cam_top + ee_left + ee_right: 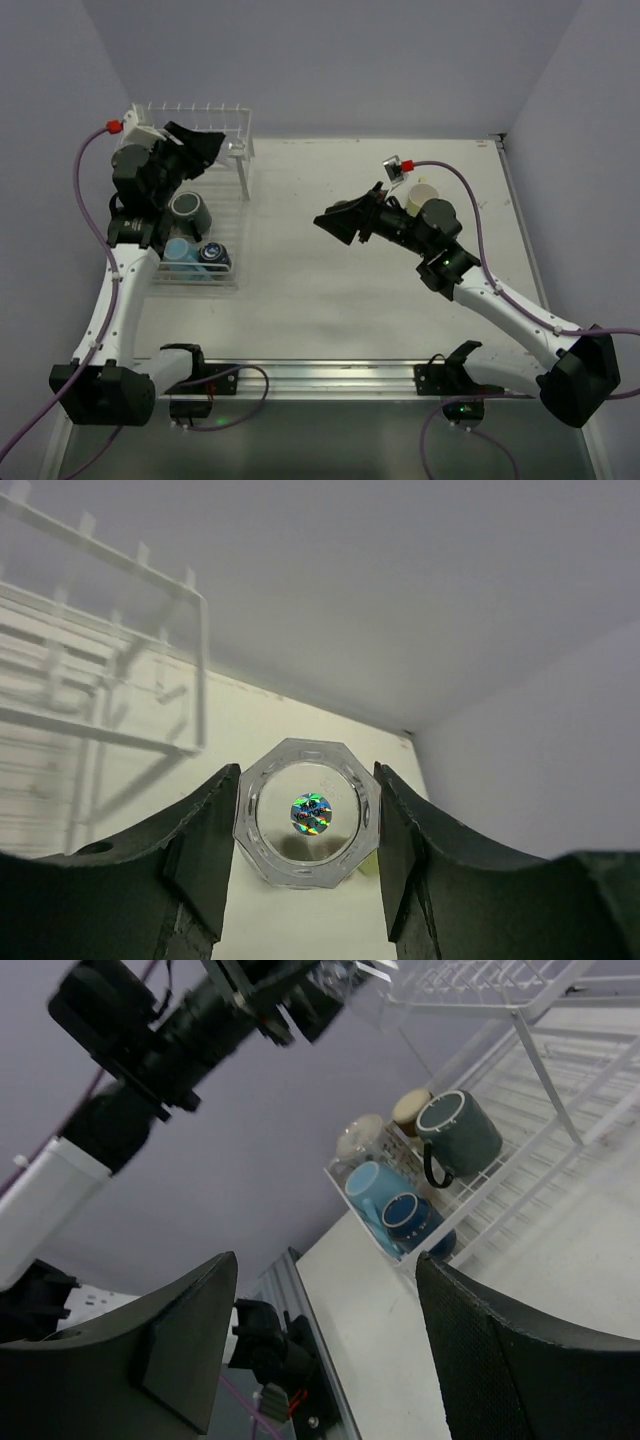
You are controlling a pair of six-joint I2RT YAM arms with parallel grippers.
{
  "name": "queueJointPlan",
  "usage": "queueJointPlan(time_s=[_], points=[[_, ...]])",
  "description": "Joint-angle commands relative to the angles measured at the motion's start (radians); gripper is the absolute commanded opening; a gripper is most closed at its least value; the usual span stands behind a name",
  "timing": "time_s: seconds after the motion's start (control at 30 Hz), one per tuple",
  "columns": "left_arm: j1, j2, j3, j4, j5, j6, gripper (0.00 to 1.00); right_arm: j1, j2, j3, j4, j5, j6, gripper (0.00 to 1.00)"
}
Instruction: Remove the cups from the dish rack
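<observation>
My left gripper (213, 146) is shut on a clear octagonal glass cup (236, 148), held up at the right edge of the white wire dish rack (243, 195). In the left wrist view the glass (307, 813) sits bottom-on between both fingers, with the rack (200, 670) to its left. A dark grey mug (188, 210), a light blue cup (176, 250) and a dark blue cup (214, 255) lie in the rack's lower tray. The right wrist view also shows a tan cup (410, 1108) and a clear glass (360, 1138) there. My right gripper (335, 222) is open and empty above mid-table.
A pale yellow cup (425, 192) stands on the table at the right, just behind my right arm. The white table (330, 290) lies between the arms. Lilac walls close in the back and sides.
</observation>
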Motion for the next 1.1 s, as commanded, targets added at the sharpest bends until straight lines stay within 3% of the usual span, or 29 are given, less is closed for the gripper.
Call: queueJointPlan(time_s=[0.0,0.1,0.27,0.6,0.9,1.0,1.07], points=[[-0.078,-0.097,-0.157,0.253,0.207,-0.188,0.15,0.006,-0.023,-0.012,0.154,-0.006,0.059,0.75],[-0.142,-0.177,-0.300,0.391,0.239,-0.312,0.15,0.008,-0.022,0.009,0.123,0.004,0.049,0.76],[-0.234,-0.258,-0.466,0.530,0.227,-0.381,0.15,0.022,0.001,0.049,0.120,-0.019,0.059,0.77],[-0.371,-0.252,-0.552,0.687,0.184,-0.409,0.15,0.035,0.086,0.126,0.125,-0.062,0.075,0.70],[-0.463,-0.215,-0.587,0.756,0.142,-0.407,0.15,0.051,0.150,0.145,0.200,-0.095,0.102,0.56],[-0.474,-0.194,-0.594,0.764,0.147,-0.409,0.16,0.055,0.158,0.146,0.211,-0.087,0.104,0.46],[-0.477,-0.188,-0.598,0.773,0.149,-0.401,0.20,0.054,0.167,0.141,0.226,-0.085,0.110,0.33]])
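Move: Some 25 cm to the right of the left hand, 11 cm back and 5 cm lower are the right hand's open fingers, where the left hand's clear glass is being taken. From the right hand that glass is about 15 cm ahead, 24 cm left and 5 cm up. From that hand too, the small grey cup stands roughly 20 cm ahead, 5 cm right, 28 cm below. The rack's upper shelf is about 14 cm ahead of the left hand, 13 cm left, 12 cm below. Carrying the clear glass by its base, the left hand swings about 17 cm right and 13 cm back, away from the rack, sinking 4 cm, while its wrist turns some 35 degrees clockwise and rolls left side down, bringing the open rim to the right hand. The right hand then eases about 4 cm left to meet it and closes its fingers to about half their gap at the rim, a firm hold not yet to be seen. ##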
